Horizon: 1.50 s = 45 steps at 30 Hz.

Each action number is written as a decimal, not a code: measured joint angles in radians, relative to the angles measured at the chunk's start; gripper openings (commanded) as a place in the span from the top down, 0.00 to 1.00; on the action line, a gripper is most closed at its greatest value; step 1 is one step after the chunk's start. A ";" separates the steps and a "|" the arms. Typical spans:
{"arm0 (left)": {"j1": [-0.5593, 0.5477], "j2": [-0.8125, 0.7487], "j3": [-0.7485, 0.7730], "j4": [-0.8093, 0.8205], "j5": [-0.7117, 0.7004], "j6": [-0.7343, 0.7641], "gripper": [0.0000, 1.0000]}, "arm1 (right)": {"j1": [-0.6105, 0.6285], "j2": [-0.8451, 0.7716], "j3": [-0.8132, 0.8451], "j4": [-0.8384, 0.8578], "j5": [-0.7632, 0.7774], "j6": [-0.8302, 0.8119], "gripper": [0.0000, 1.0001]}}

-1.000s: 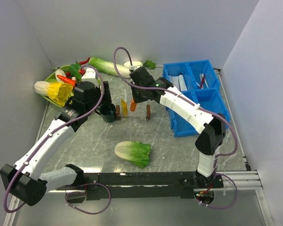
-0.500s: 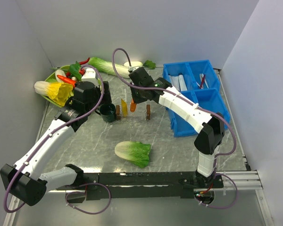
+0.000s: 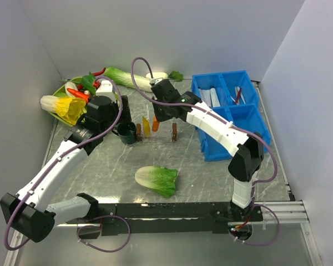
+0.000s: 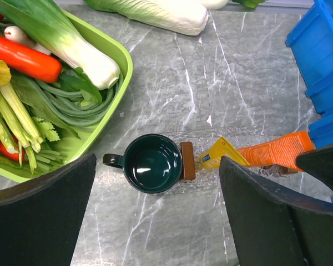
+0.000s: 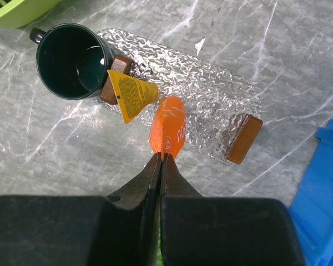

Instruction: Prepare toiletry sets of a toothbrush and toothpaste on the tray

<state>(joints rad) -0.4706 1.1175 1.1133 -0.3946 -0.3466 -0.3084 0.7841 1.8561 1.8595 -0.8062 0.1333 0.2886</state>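
Note:
My right gripper (image 5: 162, 156) is shut on the flat end of the orange toothpaste (image 5: 169, 130), which hangs nose-down over the clear embossed tray (image 5: 211, 105) with brown end blocks. I cannot tell whether its tip touches the tray. The yellow toothpaste (image 5: 130, 94) stands on the tray's left end beside a dark green mug (image 5: 72, 61). My left gripper (image 4: 158, 166) stands open above the mug (image 4: 150, 163), holding nothing. In the top view the orange toothpaste (image 3: 156, 123) sits just right of the yellow one (image 3: 146, 127). Thin toothbrush sticks (image 3: 237, 95) lie in the blue bin (image 3: 227, 119).
A green dish of vegetables (image 3: 64, 91) stands at the back left, with a long cabbage (image 3: 125, 77) behind the tray. A napa cabbage (image 3: 155, 180) lies in the near middle. The blue bin stands close to the tray's right end.
The right gripper has barely moved, still holding the orange toothpaste. The left arm has not moved.

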 measured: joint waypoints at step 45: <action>0.000 0.000 0.000 0.000 0.000 0.000 0.03 | 0.015 0.099 -0.035 0.058 -0.003 -0.075 1.00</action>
<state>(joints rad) -0.4706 1.1175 1.1133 -0.3946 -0.3462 -0.3080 0.7990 1.9549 1.8244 -0.7479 0.1303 0.2138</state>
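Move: The right hand, shut on the top end of the orange tube, hangs above the middle of the tray; the spot for this tube lies about 14 cm below, 1 cm ahead and 1 cm to its left. Of that spot, the standing yellow tube is some 3 cm left, the dark mug about 12 cm left, and the tray's right brown end 8 cm right, all roughly level with it. From the left hand the spot lies about 12 cm right, 1 cm ahead and 20 cm below. Down in short stages, with brief slow-downs between, the right hand lowers the orange tube about 5 cm towards the middle of the tray, just right of the yellow tube, easing about 1 cm left on the way. The wrist rolls some 5 degrees, its left side dipping, and the shut fingers keep their pinch on the tube's upper end. ##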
